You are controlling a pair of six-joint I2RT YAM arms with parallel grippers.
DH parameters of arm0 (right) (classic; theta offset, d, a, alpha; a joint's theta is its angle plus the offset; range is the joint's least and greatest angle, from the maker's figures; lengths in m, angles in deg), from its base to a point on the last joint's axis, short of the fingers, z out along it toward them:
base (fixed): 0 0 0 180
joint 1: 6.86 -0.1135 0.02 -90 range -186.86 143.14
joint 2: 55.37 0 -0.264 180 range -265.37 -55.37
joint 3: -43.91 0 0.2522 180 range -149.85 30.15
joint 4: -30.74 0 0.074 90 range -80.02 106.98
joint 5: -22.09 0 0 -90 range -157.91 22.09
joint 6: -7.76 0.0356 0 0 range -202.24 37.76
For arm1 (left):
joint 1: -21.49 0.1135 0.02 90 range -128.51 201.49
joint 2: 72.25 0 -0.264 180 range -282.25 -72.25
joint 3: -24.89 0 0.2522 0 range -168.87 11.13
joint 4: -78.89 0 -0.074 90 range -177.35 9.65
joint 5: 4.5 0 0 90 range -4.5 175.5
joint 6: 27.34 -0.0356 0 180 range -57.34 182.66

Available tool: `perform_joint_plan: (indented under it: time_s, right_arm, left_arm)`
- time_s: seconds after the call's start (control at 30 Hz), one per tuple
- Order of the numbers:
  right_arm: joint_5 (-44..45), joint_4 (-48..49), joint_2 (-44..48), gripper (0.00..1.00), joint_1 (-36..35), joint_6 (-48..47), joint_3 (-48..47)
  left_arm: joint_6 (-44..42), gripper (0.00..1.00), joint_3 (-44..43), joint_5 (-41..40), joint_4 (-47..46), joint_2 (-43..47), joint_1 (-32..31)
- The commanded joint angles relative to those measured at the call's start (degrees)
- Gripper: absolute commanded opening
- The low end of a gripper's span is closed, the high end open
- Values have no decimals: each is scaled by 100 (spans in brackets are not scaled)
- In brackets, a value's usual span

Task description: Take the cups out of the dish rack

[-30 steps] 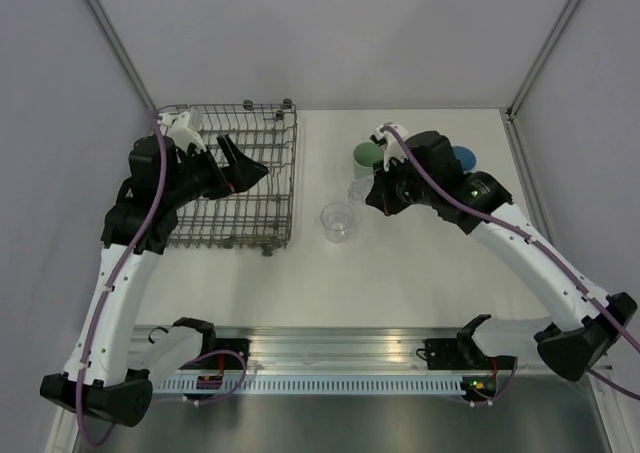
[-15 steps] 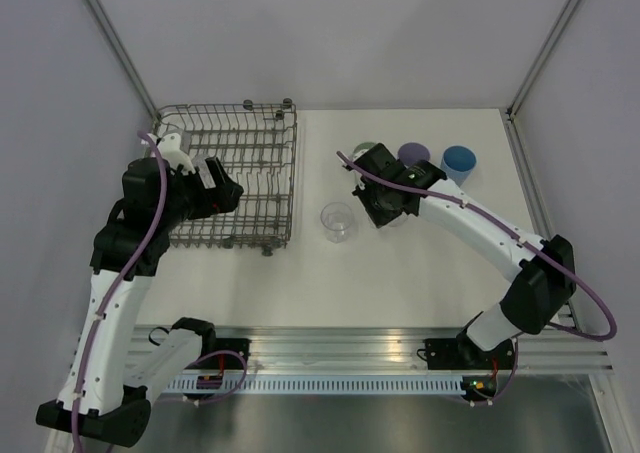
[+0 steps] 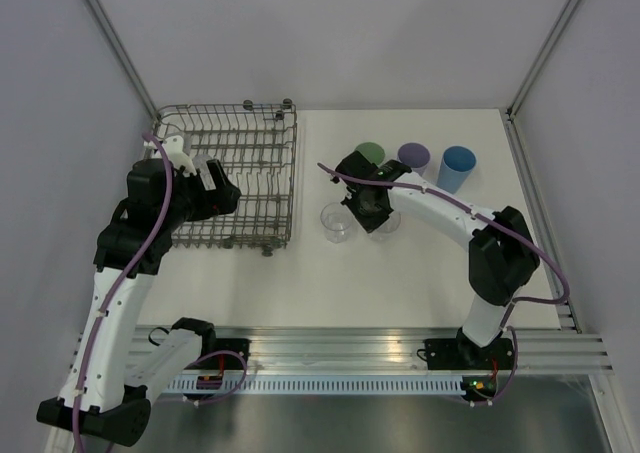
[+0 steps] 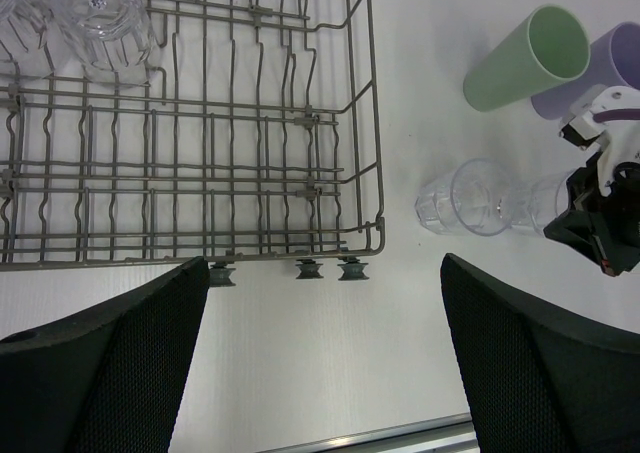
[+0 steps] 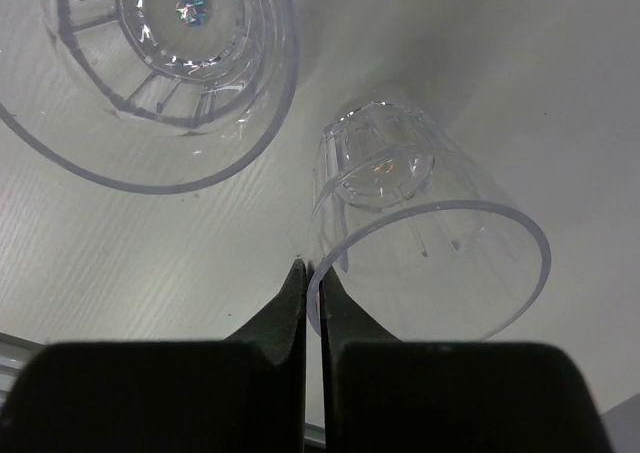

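Observation:
The grey wire dish rack (image 3: 262, 141) stands at the left; two clear cups (image 4: 100, 18) rest upside down in its far corner. My left gripper (image 3: 224, 190) hovers over the rack's near part, wide open and empty (image 4: 320, 358). My right gripper (image 3: 366, 206) is shut on the rim of a clear cup (image 5: 430, 243), pinching the wall between its fingertips. That cup (image 4: 530, 203) hangs upright beside another clear cup (image 3: 337, 223) on the table. I cannot tell whether its base touches the table. The green cup (image 3: 370, 152), lavender cup (image 3: 413, 156) and blue cup (image 3: 457, 168) stand behind.
The rack's small feet (image 4: 322, 269) sit near its front edge. Bare white table lies in front of the rack and the cups. Metal frame posts and grey walls close in the sides and back.
My right arm moved down with the clear cup, keeping it beside the other clear cup. My left gripper drew back leftward over the rack, still open.

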Motion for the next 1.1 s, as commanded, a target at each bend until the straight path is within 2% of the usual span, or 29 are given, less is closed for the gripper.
perform_joint_plan:
  time_s: [0.0, 0.2, 0.37, 0.67, 0.8, 0.87, 1.03, 1.07]
  right_arm:
    - [38, 69, -183, 1, -27, -147, -326]
    - [21, 78, -386, 3, -27, -182, -352]
    - [-14, -1, -483, 10, -18, -182, -352]
    - [-102, -19, -194, 34, -18, -165, -379]
    - [-102, -71, 105, 40, -18, -103, -414]
    - [-128, -115, 351, 56, -18, -77, -449]
    - [-85, -185, 1044, 60, -18, -24, -431]
    - [-59, -194, 1151, 64, -18, -24, -414]
  left_arm:
    - [-237, 100, -5, -73, -55, 1, 17]
    - [-255, 100, -14, -81, -46, 1, 17]
    - [-264, 100, -14, -73, -46, 27, 17]
    - [-229, 100, -75, -134, -55, -105, 17]
    - [-115, 100, -189, -362, -11, -315, 17]
    - [-18, 100, -286, -512, 7, -455, 17]
    - [254, 100, -453, -933, 24, -694, 17]
    - [351, 100, -488, -1030, 33, -729, 17]
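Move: The right hand holds a clear cup by its rim, the held cup's middle about 2 cm ahead, 3 cm right and 4 below, its table spot some 10 cm down. The standing clear cup is 3 cm ahead and 6 left; the green cup is straight ahead about 15 cm, the purple cup as far out and 9 right. From the left hand, the nearer rack cup lies roughly 14 cm ahead, 9 left and 22 below, the far rack cup 7 cm left of that. Lowering the clear cup the last 2 cm or so to the table beside the standing one, the right hand halts and opens its fingers well past half, letting go of the rim, then climbs about 6 cm, nearly straight up, away from it. Late on, the empty left hand, still wide open, starts forward, down and a little left, about 3 cm, towards the rack cups. ##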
